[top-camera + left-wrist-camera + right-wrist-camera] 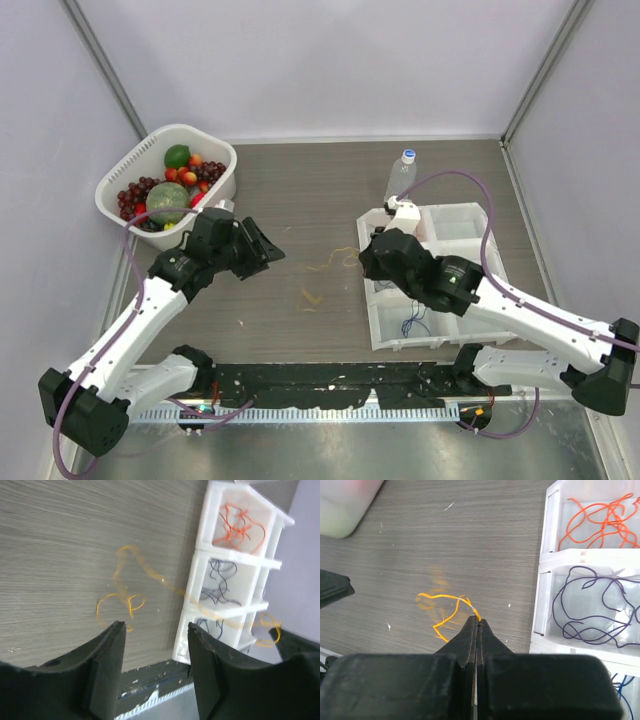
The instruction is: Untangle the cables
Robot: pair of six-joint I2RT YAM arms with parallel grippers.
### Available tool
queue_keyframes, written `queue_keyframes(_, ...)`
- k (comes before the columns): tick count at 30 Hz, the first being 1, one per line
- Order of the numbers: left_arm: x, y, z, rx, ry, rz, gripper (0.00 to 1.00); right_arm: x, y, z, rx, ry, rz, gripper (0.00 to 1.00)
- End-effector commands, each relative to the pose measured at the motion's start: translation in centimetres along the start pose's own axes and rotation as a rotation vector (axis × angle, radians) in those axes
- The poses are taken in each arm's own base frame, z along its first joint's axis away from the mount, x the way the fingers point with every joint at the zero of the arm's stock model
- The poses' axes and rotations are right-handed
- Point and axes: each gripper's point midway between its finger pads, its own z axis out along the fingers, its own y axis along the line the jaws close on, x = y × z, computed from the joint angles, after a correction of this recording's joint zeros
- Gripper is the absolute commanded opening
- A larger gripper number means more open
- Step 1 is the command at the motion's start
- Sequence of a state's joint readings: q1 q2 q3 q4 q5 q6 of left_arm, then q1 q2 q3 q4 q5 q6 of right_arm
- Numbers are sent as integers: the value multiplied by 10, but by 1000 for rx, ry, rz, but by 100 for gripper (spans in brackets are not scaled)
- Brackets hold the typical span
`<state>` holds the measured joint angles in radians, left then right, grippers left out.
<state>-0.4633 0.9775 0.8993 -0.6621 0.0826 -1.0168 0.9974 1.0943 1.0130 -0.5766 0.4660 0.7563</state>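
A thin yellow-orange cable (442,607) is pinched in my right gripper (478,621), which is shut on one end just left of the white tray. In the top view this cable (328,262) trails from the right gripper (362,256) toward my left gripper (274,252). The left gripper (156,632) is open with nothing between its fingers, hovering above the table. Part of the same yellow-orange cable (120,605) lies looped on the wood below it. A blurred strand (200,606) runs across toward the tray.
The white divided tray (378,325) holds sorted cables: orange (600,517), purple (590,605) and blue (625,687) in separate compartments. A clear bottle (400,175) stands behind the tray. A white basket (112,190) of fruit sits at the back left.
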Motion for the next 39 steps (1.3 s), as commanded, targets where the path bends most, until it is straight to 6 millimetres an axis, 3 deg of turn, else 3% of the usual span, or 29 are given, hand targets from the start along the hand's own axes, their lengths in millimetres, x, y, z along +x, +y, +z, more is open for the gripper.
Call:
queue_keyframes(1, 3, -43, -14, 191, 61, 64, 61, -32, -19, -21, 48, -146, 71, 1)
queue_keyframes(3, 5, -42, -16, 191, 71, 82, 67, -47, -32, -35, 88, -210, 75, 1)
queue_keyframes(7, 11, -37, -17, 180, 104, 102, 70, -82, -66, -74, 182, -358, 101, 1)
queue_keyframes(15, 13, -38, -18, 185, 114, 109, 71, -144, -146, -184, 338, -697, 297, 1)
queue_keyframes(21, 11, -44, -17, 196, 119, 108, 71, -158, -190, -240, 396, -828, 415, 1)
queue_keyframes(24, 11, -46, -17, 201, 122, 105, 71, -150, -204, -247, 406, -836, 434, 1)
queue_keyframes(28, 11, -46, -17, 202, 126, 101, 72, -130, -216, -241, 392, -817, 508, 1)
queue_keyframes(32, 13, -48, -16, 206, 134, 93, 72, -102, -217, -219, 355, -750, 570, 1)
queue_keyframes(39, 13, -51, -14, 216, 145, 83, 72, -47, -207, -161, 321, -605, 676, 1)
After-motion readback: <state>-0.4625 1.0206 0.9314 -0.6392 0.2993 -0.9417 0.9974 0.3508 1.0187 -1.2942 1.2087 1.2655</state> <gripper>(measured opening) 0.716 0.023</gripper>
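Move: The right gripper already holds the yellow cable. The near right-hand compartment of the tray lies about 26 cm to its right, 6 cm back and 18 cm below. The blue cable lies in the compartment left of that one, roughly 11 cm right and 6 cm back of the hand; the purple cable is some 7 cm right and 6 cm ahead. From the empty left gripper that near right-hand compartment is about 45 cm right and 7 cm back. Keep the right fingers shut on the yellow cable and swing it fast to the right across the tray, nearly 30 cm, easing back a little. Rise about 18 cm on the way, turning the wrist some 45 degrees clockwise and tipping the fingers up, then sink about 10 cm above the right-hand column. Finish opening the empty left gripper, drifting it slightly right. ##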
